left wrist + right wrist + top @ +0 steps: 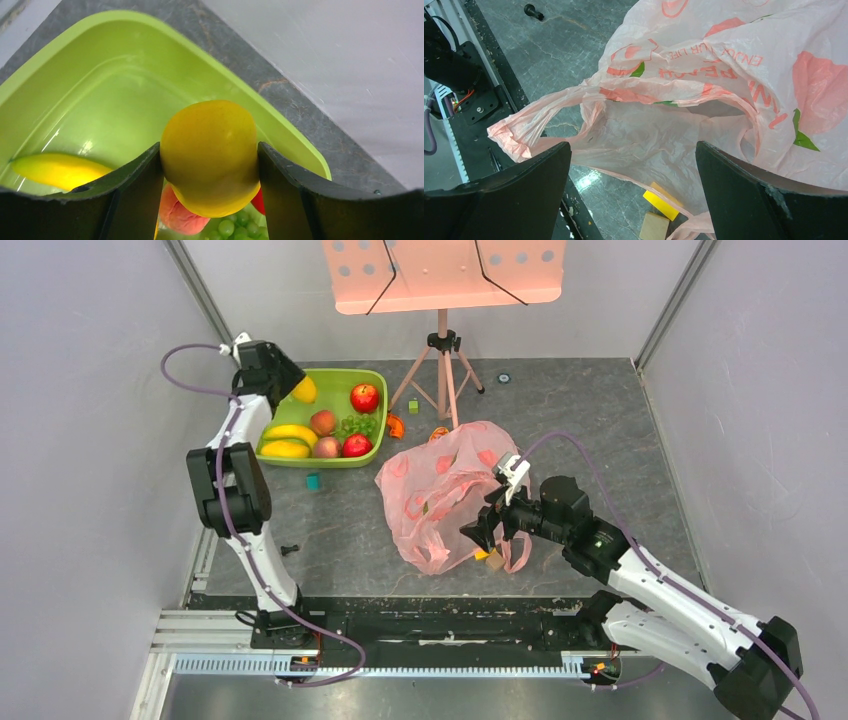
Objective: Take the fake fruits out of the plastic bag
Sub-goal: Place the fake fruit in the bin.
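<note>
My left gripper [292,386] is shut on a yellow mango-shaped fake fruit [210,150], held above the far left corner of the lime-green basin [75,90]. Other fake fruits lie in the basin: bananas [288,438], red apples [365,397], peaches [322,422] and green grapes [358,426]. The pink plastic bag [440,490] lies crumpled at the middle of the table. Its mouth [664,130] faces my right gripper [632,145], which is open just in front of it. No fruit shows inside the bag.
A yellow cube [661,205] and a tan cube [654,226] lie under the bag's near edge. A salmon music stand on a tripod [443,360] stands at the back. A teal cube [313,481] and small orange bits [395,425] lie beside the basin. Grey walls close both sides.
</note>
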Robot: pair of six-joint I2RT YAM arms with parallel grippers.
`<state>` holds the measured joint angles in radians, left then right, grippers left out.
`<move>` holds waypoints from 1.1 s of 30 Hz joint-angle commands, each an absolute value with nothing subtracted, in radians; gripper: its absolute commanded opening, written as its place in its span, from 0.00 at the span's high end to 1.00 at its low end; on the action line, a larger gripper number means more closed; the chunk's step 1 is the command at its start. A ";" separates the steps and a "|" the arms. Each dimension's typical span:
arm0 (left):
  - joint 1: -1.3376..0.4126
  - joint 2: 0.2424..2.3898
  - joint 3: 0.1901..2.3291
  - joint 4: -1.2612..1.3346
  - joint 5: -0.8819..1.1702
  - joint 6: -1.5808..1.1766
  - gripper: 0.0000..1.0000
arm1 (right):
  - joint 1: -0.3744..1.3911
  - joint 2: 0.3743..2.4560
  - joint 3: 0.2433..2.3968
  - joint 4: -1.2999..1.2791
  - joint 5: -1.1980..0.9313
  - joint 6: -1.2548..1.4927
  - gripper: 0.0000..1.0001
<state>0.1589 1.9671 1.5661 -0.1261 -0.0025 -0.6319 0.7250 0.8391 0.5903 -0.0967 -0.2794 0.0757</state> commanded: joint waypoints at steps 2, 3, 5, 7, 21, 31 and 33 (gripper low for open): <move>0.105 2.029 1.704 -0.184 -0.124 -0.460 0.74 | 0.731 0.843 0.586 -0.080 -0.271 0.055 0.02; 0.101 2.039 1.716 -0.197 -0.146 -0.449 0.74 | 0.729 0.844 0.584 -0.081 -0.270 0.054 0.02; 0.097 2.056 1.731 -0.219 -0.193 -0.428 0.74 | 0.730 0.847 0.581 -0.079 -0.267 0.051 0.02; 0.095 2.065 1.734 -0.228 -0.234 -0.407 0.74 | 0.730 0.855 0.581 -0.080 -0.268 0.048 0.02; -0.056 2.155 1.830 -0.278 -0.568 -0.144 0.72 | 0.730 0.883 0.592 -0.086 -0.280 0.033 0.02; -0.098 2.220 1.835 -0.269 -0.697 -0.028 0.59 | 0.730 0.882 0.591 -0.085 -0.295 0.028 0.02; -0.101 2.233 1.835 -0.276 -0.719 -0.023 0.53 | 0.730 0.882 0.589 -0.084 -0.294 0.028 0.02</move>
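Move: The left gripper already holds the yellow fruit about over the middle of the green bin. The bin's open floor lies some 5 cm ahead of it, straight in line, about 14 cm below. The peach sits about 2 cm back and 3 cm right of the gripper, the red apple about 14 cm right and 3 cm ahead, the bananas some 6 cm back and 5 cm left, all roughly 12 cm below. From the right gripper, that open floor is about 40 cm ahead and 42 cm left. Lower the left gripper about 5 cm towards the bin's open floor, keeping the yellow fruit pinched between the pads. Swing about 2 cm forward and right with a slight rise first, then ease back and left while sinking, and drift right again on the way down. Meanwhile roll the hand left side up some 45 degrees and tip the fingers down about 20. ##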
